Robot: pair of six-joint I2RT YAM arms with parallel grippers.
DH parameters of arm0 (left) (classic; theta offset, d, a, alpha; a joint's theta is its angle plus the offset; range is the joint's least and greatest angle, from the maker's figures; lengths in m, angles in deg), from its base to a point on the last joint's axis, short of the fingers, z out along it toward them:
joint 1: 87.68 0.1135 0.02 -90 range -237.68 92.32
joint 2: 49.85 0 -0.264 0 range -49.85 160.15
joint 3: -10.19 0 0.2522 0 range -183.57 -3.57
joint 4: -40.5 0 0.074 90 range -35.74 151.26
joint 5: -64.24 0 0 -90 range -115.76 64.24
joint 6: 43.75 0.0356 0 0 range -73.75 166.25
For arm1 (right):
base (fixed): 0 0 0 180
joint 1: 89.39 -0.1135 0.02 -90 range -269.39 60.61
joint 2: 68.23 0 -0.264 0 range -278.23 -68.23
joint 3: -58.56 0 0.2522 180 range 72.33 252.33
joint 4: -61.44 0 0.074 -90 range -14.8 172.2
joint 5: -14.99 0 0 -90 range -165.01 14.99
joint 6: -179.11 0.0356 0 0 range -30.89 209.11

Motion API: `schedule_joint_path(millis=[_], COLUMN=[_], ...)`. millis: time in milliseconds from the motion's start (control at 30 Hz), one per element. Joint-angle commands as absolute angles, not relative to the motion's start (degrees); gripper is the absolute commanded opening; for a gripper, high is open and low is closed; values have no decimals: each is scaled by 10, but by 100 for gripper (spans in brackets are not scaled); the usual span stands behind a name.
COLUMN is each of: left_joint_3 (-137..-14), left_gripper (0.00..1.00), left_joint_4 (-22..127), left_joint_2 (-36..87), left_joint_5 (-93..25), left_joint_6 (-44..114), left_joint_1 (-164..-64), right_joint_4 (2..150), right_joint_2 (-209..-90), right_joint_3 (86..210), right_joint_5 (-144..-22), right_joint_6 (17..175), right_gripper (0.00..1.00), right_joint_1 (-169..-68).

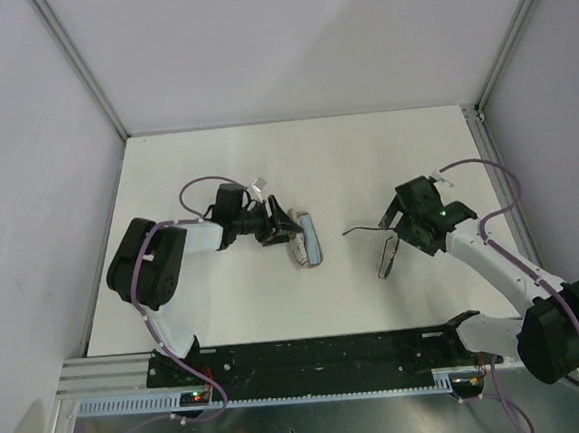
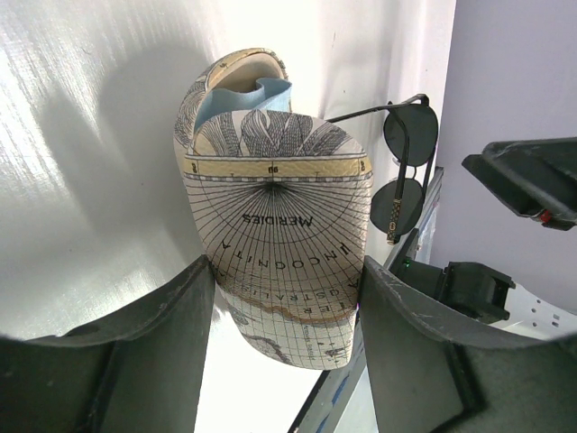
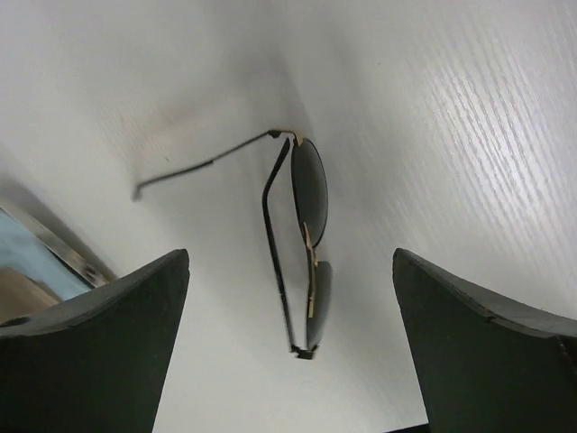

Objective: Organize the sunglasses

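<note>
The sunglasses (image 1: 384,253) (image 3: 310,194) lie on the white table right of centre, one temple folded and the other stretched out to the left. My right gripper (image 1: 397,230) (image 3: 290,262) hovers over them, open wide, nothing touching its fingers. The map-printed case (image 1: 308,241) (image 2: 275,207) lies at about the centre with its lid open and a light blue cloth (image 2: 245,97) inside. My left gripper (image 1: 287,233) (image 2: 287,266) is shut on the case, a finger pressed against each side. In the left wrist view the sunglasses (image 2: 410,135) show beyond the case.
White walls with aluminium posts (image 1: 83,72) close in the table on three sides. A black rail (image 1: 310,355) carrying the arm bases runs along the near edge. Parts of the right arm (image 2: 532,180) show at the right of the left wrist view.
</note>
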State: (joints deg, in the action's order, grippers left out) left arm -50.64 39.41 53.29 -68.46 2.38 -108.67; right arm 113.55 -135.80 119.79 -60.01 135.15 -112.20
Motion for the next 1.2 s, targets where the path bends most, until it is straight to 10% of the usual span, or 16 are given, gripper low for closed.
schedule_joint_path(millis=[0, 1167], left_joint_3=[-493, -486], left_gripper=[51, 52], left_joint_4=[462, 454], left_joint_2=[530, 486], left_joint_5=[-667, -650], left_joint_6=[76, 86], left_joint_1=[-1099, -1103], right_joint_4=[1192, 1325], right_joint_2=[-1357, -1677], right_joint_3=[1247, 1445], right_joint_5=[-535, -526], right_joint_6=[1551, 1659], right_gripper=[99, 99], right_joint_1=[-1119, -1102])
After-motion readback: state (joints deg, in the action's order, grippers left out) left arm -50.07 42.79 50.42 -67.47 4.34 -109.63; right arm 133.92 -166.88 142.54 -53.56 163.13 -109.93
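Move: The sunglasses' frame lies almost under the right hand, its middle about 7 cm below, 2 cm back and 2 cm to the left, with the open temple reaching off to the left from its far hinge. The sunglasses case with the blue cloth, held in the left hand, sits some 21 cm to the right hand's left and 3 cm farther out. From the left hand, the sunglasses are roughly 22 cm to the right, 6 cm back and 3 cm lower. With its fingers staying wide open, the right hand arcs about 5 cm forward and slightly up to above the sunglasses' far hinge, then sinks about 6 cm towards it while drawing back 2 cm, turning some 30 degrees clockwise overall and tipping its fingers closer to straight down. The left hand keeps its grip on the case and eases back about a centimetre. ##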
